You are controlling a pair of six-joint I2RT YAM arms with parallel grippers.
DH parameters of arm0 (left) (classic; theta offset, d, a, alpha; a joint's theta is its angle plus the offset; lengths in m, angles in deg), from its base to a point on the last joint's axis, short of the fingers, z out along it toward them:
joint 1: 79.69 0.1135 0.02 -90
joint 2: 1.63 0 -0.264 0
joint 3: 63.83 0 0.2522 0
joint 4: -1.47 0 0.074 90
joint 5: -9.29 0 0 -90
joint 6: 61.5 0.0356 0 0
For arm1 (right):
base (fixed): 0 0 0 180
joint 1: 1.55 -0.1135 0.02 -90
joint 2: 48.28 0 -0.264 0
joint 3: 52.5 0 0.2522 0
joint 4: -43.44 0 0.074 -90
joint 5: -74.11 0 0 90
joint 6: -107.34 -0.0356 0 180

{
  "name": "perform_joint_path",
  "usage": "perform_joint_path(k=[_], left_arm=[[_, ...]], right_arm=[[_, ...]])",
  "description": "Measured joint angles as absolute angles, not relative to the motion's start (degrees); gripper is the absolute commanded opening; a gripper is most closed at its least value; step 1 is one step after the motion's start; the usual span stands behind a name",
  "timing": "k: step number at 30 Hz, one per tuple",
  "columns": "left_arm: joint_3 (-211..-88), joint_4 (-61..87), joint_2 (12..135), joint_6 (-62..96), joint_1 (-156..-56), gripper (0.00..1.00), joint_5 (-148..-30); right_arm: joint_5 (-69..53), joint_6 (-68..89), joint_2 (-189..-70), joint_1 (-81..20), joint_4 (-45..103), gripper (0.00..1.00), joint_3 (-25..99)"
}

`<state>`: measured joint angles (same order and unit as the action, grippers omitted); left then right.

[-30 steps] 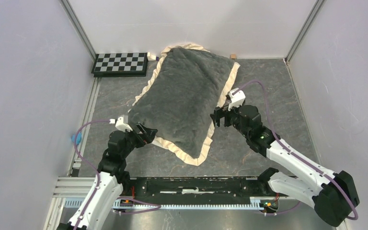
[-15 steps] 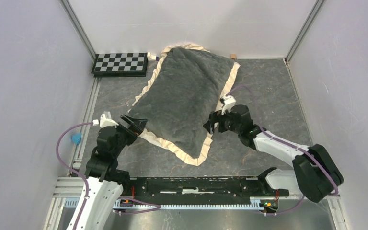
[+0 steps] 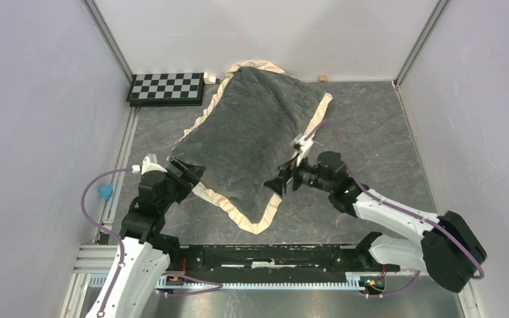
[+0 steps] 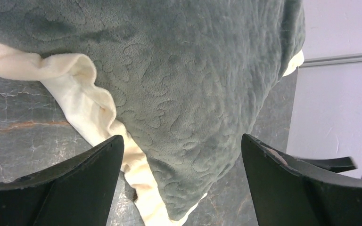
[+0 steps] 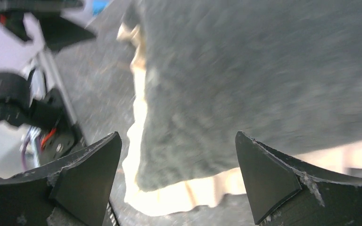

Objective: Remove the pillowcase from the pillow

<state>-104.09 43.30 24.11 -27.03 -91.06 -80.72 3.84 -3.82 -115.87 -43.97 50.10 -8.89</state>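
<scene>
The pillowcase (image 3: 252,142) lies dark grey face up on the table, with a cream frill (image 3: 238,215) round its edge. The pillow is hidden inside it. My left gripper (image 3: 185,173) is open at the cover's near left corner. In the left wrist view the gripper (image 4: 181,141) has the grey cover (image 4: 169,70) and frill (image 4: 89,108) between and beyond its fingers. My right gripper (image 3: 283,179) is open at the near right edge. In the blurred right wrist view the gripper (image 5: 177,136) frames the grey corner (image 5: 245,70) and frill (image 5: 179,193).
A checkerboard (image 3: 167,88) lies at the back left, with a small white object (image 3: 210,79) beside it. A small wooden block (image 3: 322,78) sits by the back wall. A blue item (image 3: 106,192) lies at the left edge. White walls close in three sides.
My right gripper has moved left and down to the cover's near right edge, and the cover's near end has shifted left. My left gripper rose, then stayed.
</scene>
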Motion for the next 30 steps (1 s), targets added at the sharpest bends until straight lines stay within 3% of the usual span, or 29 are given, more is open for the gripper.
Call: perform_joint_path(k=[8,21,27,30], left_arm=[[-104.0,42.5,24.2,-27.0,-91.1,1.0,-81.9],[-102.6,42.1,22.6,-27.0,-91.1,1.0,-84.2],[-101.9,42.1,22.3,-27.0,-91.1,1.0,-85.3],[-101.6,42.2,22.2,-27.0,-91.1,1.0,-85.5]], right_arm=[[3.4,-8.4,-114.4,-25.8,51.5,0.98,-8.9],[-10.7,-18.1,-132.4,-21.5,55.7,0.98,-5.2],[-6.9,-21.6,-145.5,-16.7,63.6,0.98,0.8],[-3.7,-24.7,-150.2,-14.7,69.3,0.91,1.7]])
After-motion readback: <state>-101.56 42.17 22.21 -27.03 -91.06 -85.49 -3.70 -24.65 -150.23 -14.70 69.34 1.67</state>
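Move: For the right hand, the stretch of the pillowcase's right cream edge it heads for lies about 22 cm ahead, 14 cm to the right and 11 cm below. The case's near corner is roughly 18 cm back, 7 cm left and 13 cm below this hand; its far right corner some 43 cm ahead and 26 cm right, 12 cm below. From the left hand, the same stretch of edge is about 12 cm ahead, 49 cm right and 12 cm below. The right hand's wide-open fingers come down astride the pillowcase's right cream edge without closing; contact can't be seen. It sweeps forward about 20 cm and some 13 cm to the right, lifting slightly at first and then sinking to about 8 cm below its start, while the hand turns clockwise about 45 degrees and its fingers tip farther down. ##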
